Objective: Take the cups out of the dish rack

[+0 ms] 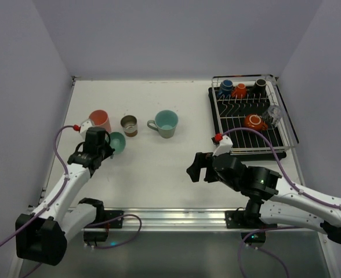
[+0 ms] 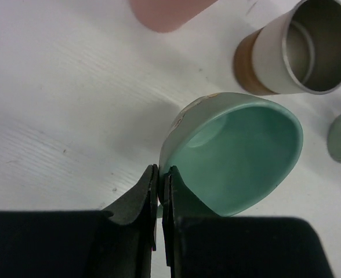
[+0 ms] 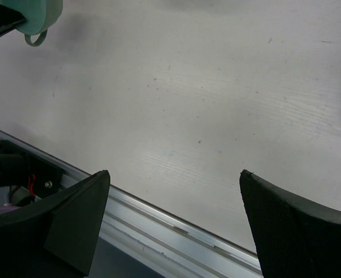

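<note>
My left gripper is shut on the rim of the small teal cup, which is tilted over the table's left side. Beside it stand the salmon-pink tumbler, the metallic-brown cup and the teal handled mug. The dish rack at the far right holds a blue cup, an orange cup, a black cup, a second orange cup and a clear glass. My right gripper is open and empty over the table's near middle.
The metal rail runs along the table's near edge under my right gripper. Grey walls close in the table at left, back and right. The rack's black tray base lies close to the right wall.
</note>
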{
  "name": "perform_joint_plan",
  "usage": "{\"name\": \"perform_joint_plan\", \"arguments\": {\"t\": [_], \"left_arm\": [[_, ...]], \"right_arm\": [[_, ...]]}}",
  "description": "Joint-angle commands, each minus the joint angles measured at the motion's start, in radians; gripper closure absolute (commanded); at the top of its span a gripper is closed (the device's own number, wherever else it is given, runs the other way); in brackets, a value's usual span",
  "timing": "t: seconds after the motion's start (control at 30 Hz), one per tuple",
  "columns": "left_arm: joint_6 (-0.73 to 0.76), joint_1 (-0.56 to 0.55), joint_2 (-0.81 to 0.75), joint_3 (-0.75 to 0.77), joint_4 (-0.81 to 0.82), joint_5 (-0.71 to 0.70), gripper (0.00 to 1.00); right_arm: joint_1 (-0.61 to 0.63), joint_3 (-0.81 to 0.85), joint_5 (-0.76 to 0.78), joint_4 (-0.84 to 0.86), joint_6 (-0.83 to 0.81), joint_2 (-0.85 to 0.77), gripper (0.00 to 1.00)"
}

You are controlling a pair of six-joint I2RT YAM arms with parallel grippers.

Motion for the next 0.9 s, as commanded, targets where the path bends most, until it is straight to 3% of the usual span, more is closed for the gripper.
{"name": "perform_joint_plan", "arguments": {"t": [0.0,0.37,0.63,0.7,0.73,0.87], "left_arm": [[0.067,0.079,0.045,0.055,-0.026,0.219,1.00],[0.154,0.297,0.155,0.026,-0.047,0.366,1.00],[0.204,0.374,0.220,0.003,0.019,0.431,1.00],[0.211,0.377,0.215,-0.002,0.033,0.431,0.93],[0.217,0.377,0.209,-0.010,0.039,0.430,0.85],[0.225,0.377,0.142,-0.017,0.046,0.423,0.66]], "right_arm": [[-0.005,0.012,-0.023,-0.017,-0.047,-0.010,0.05],[-0.003,0.004,-0.034,-0.007,-0.097,-0.025,0.03],[-0.003,0.024,-0.016,-0.007,-0.098,0.010,0.03],[-0.005,0.032,-0.005,-0.009,-0.104,0.016,0.04],[-0.006,0.038,0.001,-0.007,-0.107,0.018,0.05],[-0.032,0.055,0.007,-0.007,-0.121,0.036,0.07]]}}
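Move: The left hand holds the small green cup by its rim. Its set-down spot, bare table nearer than the pink cup, lies about 2 cm ahead, 2 cm left and 11 cm below. From this hand the pink cup stands roughly 9 cm ahead and 4 left, the silver cup 8 ahead and 8 right, and the big teal mug 8 ahead and 23 right. From the idle right hand the spot is some 13 cm ahead, 37 left and 19 below. Keeping its pinch on the green cup's rim, the left hand sinks about 5 cm while drifting about 4 cm to its left, bringing the cup down to the bare table just nearer than the pink cup, and the fingers tip some 15 degrees further downward. Once down, the hand all but stops and its fingers begin to part around the rim, one still inside the cup and one outside, with only a slight rise at the very end. ##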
